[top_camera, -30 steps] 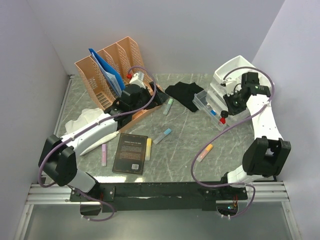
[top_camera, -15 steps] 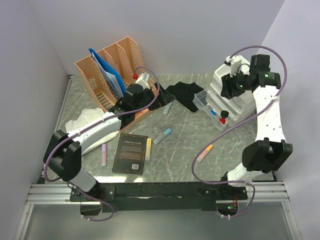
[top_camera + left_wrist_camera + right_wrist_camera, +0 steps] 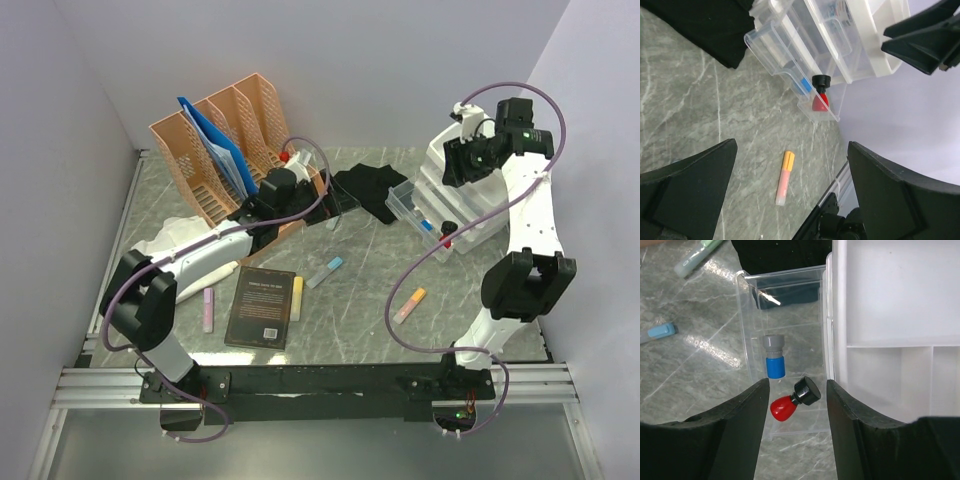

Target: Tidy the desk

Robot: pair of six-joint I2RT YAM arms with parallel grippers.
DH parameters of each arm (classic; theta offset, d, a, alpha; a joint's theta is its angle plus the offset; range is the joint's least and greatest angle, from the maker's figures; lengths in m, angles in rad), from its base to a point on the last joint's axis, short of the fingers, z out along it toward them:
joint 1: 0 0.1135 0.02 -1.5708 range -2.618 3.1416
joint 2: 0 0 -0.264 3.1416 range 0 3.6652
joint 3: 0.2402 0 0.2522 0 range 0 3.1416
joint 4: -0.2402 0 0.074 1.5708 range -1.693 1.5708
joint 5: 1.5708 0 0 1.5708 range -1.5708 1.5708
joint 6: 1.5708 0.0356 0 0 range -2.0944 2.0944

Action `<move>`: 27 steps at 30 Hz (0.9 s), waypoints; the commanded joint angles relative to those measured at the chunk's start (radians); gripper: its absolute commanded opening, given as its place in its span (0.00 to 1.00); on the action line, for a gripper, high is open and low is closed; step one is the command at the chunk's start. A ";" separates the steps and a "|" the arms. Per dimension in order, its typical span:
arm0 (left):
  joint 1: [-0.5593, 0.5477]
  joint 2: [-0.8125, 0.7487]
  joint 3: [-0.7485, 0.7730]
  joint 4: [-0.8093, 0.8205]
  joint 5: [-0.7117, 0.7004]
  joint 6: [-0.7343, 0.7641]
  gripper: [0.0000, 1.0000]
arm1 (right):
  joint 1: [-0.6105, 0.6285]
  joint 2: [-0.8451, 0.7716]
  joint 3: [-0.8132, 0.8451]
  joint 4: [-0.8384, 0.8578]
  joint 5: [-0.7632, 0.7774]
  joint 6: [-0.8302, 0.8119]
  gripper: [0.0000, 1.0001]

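The desk [image 3: 370, 290] is grey-green marble. My left gripper [image 3: 325, 196] hovers open and empty in front of the orange file organizer [image 3: 225, 130]; in its wrist view the left gripper [image 3: 792, 150] frames an orange highlighter [image 3: 785, 177] far below. My right gripper [image 3: 458, 166] hangs open high over the clear drawer [image 3: 412, 205]. In the right wrist view the right gripper [image 3: 797, 385] holds nothing. Below it in the clear drawer [image 3: 747, 315] lie a red-and-black stamp [image 3: 792, 401] and a blue-and-grey cap piece [image 3: 774, 357].
A black book [image 3: 262, 306], yellow [image 3: 297, 298], blue [image 3: 325, 271], green [image 3: 338, 212], pink [image 3: 208, 309] and orange [image 3: 409, 304] highlighters lie scattered. A black cloth [image 3: 368, 188] lies mid-back, a white cloth [image 3: 168, 236] at the left. A white drawer unit [image 3: 455, 195] stands at the right.
My right gripper opened and rose up and back from the clear drawer, leaving the red stamp lying in it. My left gripper opened wider and shifted right, away from the organizer.
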 commanded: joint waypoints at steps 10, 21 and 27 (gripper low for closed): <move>-0.037 0.062 0.101 0.018 0.064 0.016 0.99 | -0.008 0.047 0.072 -0.004 0.060 -0.003 0.57; -0.080 0.157 0.172 0.004 0.119 0.029 1.00 | -0.010 0.083 0.072 0.017 0.108 -0.008 0.57; -0.088 0.191 0.181 0.004 0.138 0.028 0.99 | -0.008 0.121 0.061 0.028 0.142 -0.017 0.57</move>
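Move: The open drawer's front edge is the left gripper's goal, about 17 cm to its right, 9 cm ahead and 18 cm below; the black cloth lies some 8 cm right and 20 cm ahead. For the right gripper, the top tray's front rim is roughly 4 cm ahead, 2 cm right and 8 cm below. Well beneath that gripper, about 20 cm down, the red horn sits 2 cm right and the blue-capped bottle 3 cm ahead and 3 cm left. Bring the left gripper about 6 cm to the right, sinking and drawing back a little, towards the open drawer's front edge; keep its fingers wide open and swing it some 10 degrees clockwise. Meanwhile lower the half-open right gripper about 3.5 cm, easing right and forward, until the top tray's rim lines up between its fingers, without closing. ##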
